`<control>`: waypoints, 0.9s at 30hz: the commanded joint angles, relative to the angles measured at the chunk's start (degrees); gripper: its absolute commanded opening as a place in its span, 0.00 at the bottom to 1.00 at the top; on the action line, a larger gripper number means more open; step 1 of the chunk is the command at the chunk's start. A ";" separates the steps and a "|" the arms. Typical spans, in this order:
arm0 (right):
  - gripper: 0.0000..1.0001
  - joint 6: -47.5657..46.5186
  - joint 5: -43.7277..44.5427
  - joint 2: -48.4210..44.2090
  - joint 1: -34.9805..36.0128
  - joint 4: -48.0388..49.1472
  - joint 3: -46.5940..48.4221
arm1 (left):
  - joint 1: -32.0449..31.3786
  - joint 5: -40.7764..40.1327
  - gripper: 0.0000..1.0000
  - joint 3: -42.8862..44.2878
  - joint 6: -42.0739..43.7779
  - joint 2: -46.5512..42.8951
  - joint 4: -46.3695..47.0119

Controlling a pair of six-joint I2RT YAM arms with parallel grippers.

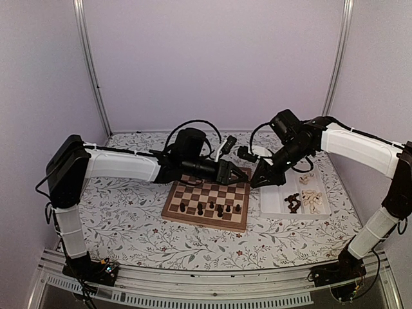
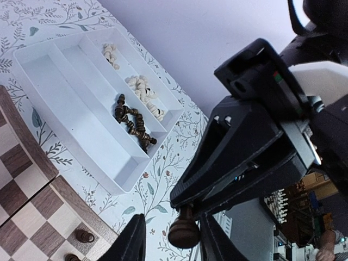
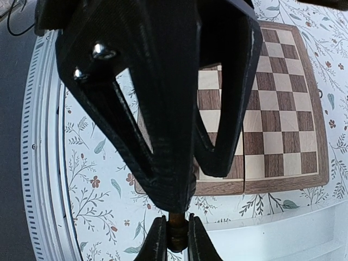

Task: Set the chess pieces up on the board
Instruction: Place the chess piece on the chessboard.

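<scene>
The board [image 1: 172, 210] lies mid-table with several dark chess pieces [image 1: 200, 208] along its near rows. Just off its far right corner the two grippers meet in the air. My right gripper [image 1: 255, 183] is shut on a dark chess piece [image 2: 184, 231], pinching its narrow end [image 3: 176, 235]. My left gripper [image 2: 173, 229] is open, one finger on each side of that piece's round base. A gap shows on the left side, while the right finger [image 2: 213, 239] stands close to the base. In the right wrist view the left gripper's black fingers [image 3: 163, 136] hide part of the board [image 3: 272, 109].
A white compartment tray [image 1: 275, 201] sits right of the board. It holds dark pieces [image 2: 133, 122] in one slot and cream pieces [image 2: 144, 95] in another. The floral tablecloth [image 1: 129, 219] covers the table, and purple walls close in behind.
</scene>
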 commanded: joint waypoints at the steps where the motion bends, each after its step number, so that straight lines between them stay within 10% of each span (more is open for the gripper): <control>1: 0.11 -0.04 -0.26 -0.55 0.25 -0.20 2.00 | -0.15 1.54 0.35 1.40 -0.57 1.02 0.78; 16: 0.12 0.25 -0.14 0.32 0.28 0.14 3.21 | -0.16 4.58 0.21 2.02 -1.54 2.33 1.40; 21: 0.35 2.44 -2.63 -1.97 -3.08 3.52 3.91 | 0.13 2.84 0.11 -1.72 -2.98 -0.28 10.62; 27: 0.55 18.99 -26.73 -4.84 -18.43 15.68 4.98 | 0.32 -7.80 0.10 -6.83 -3.10 -4.39 23.84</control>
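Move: The dark chess piece in the right fingers already sits between the left hand's half-open fingers, about 1 cm to the left hand's right, and about 1 cm left of and above the right hand's point. From the left hand, the chessboard's middle is some 7 cm ahead, 12 cm left and 16 cm below; the nearest standing piece is roughly level, 3 cm left and 15 cm down; the tray's middle is 8 cm ahead, 18 cm right and 17 cm down. The left hand stays almost in place over the board's right edge and closes its fingers on the base end of the chess piece, easing barely a centimetre back and right and then returning, ending about 1 cm higher, while the right hand holds still and keeps its grip on the other end. Only once the left grip has narrowed does the right hand open to about half, let go and pull away up and forward, some 5 cm each and nearly 2 cm to its right, its fingers swinging up about 15 degrees. ##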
